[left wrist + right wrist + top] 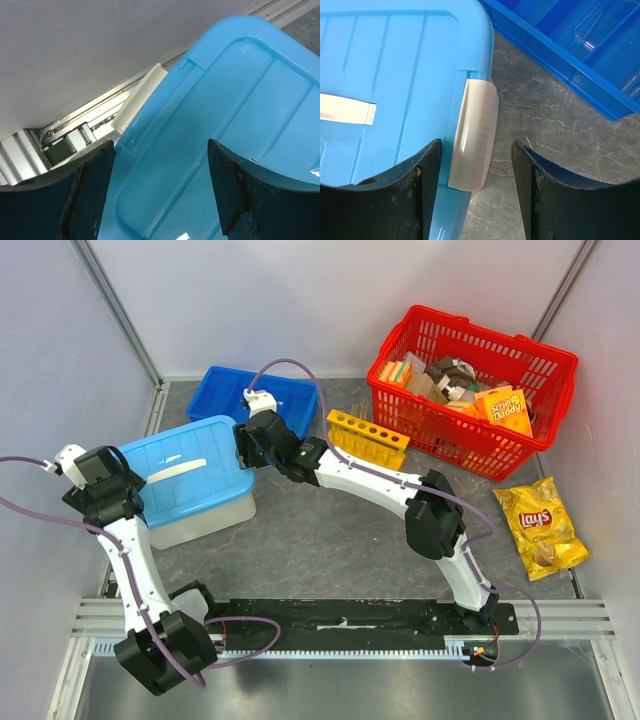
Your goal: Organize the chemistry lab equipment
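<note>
The yellow test-tube rack [367, 438] stands empty on the table, in front of the red basket. A storage box with a light-blue lid [190, 472] sits at the left. My left gripper [118, 472] [160, 142] hovers open over the lid's left end, close to a white latch [140, 97]. My right gripper [243, 445] [477, 142] is open at the box's right end. Its fingers stand on either side of the other white latch [475, 135] without touching it. Something clear lies in the dark-blue tray [585, 35]. The bag and rubber band are out of view.
A dark-blue tray [250, 395] lies behind the box. The red basket [470, 380] with sponge packs and boxes stands at the back right, and a yellow chip bag [540, 527] lies at the right. White walls close in the back and sides.
</note>
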`<action>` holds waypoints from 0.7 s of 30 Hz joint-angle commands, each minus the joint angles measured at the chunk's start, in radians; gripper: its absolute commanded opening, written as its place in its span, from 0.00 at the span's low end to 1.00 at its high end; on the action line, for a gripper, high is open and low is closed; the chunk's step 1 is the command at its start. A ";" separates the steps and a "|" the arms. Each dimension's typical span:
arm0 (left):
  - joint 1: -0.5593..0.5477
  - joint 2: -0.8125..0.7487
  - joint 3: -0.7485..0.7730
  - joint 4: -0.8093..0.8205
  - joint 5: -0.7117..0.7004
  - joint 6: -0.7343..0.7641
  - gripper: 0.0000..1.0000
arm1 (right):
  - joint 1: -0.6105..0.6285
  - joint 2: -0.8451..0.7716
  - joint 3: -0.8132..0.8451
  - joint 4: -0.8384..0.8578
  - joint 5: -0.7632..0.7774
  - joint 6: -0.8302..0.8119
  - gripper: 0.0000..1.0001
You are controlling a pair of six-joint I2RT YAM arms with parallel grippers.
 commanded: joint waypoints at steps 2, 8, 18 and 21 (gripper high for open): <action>0.012 -0.048 -0.050 0.022 -0.082 -0.043 0.82 | -0.001 0.018 0.050 -0.046 -0.015 -0.096 0.62; 0.030 -0.086 -0.041 -0.033 -0.077 -0.134 0.84 | -0.001 0.068 0.097 -0.088 -0.051 -0.096 0.53; 0.032 -0.135 -0.024 -0.088 -0.052 -0.121 0.83 | -0.022 0.045 0.093 -0.131 0.023 -0.168 0.36; 0.032 -0.132 -0.015 -0.097 -0.028 -0.115 0.82 | -0.034 0.038 0.089 -0.135 0.045 -0.200 0.36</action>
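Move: The right hand is poised with its open fingers astride the white latch on the bin's right end, the latch about 1 cm ahead and 2 cm below. The white strip on the blue lid lies some 13 cm left and 3 cm back of that hand; the blue tray's middle is about 11 cm straight ahead and 16 cm lower. From the left hand, the bin's left latch lies roughly 4 cm ahead, 3 cm left and 4 cm below. The right hand stays almost in place at the bin's right end, turning only a few degrees, and closes its fingers from about two thirds open to well under half, pinching the white latch against the blue lid's rim. Meanwhile the left hand, fingers kept wide open, draws back some 4 cm along the bin's left end towards its near corner, away from the left latch, sinks about 1 cm and turns roughly 10 degrees counter-clockwise. ##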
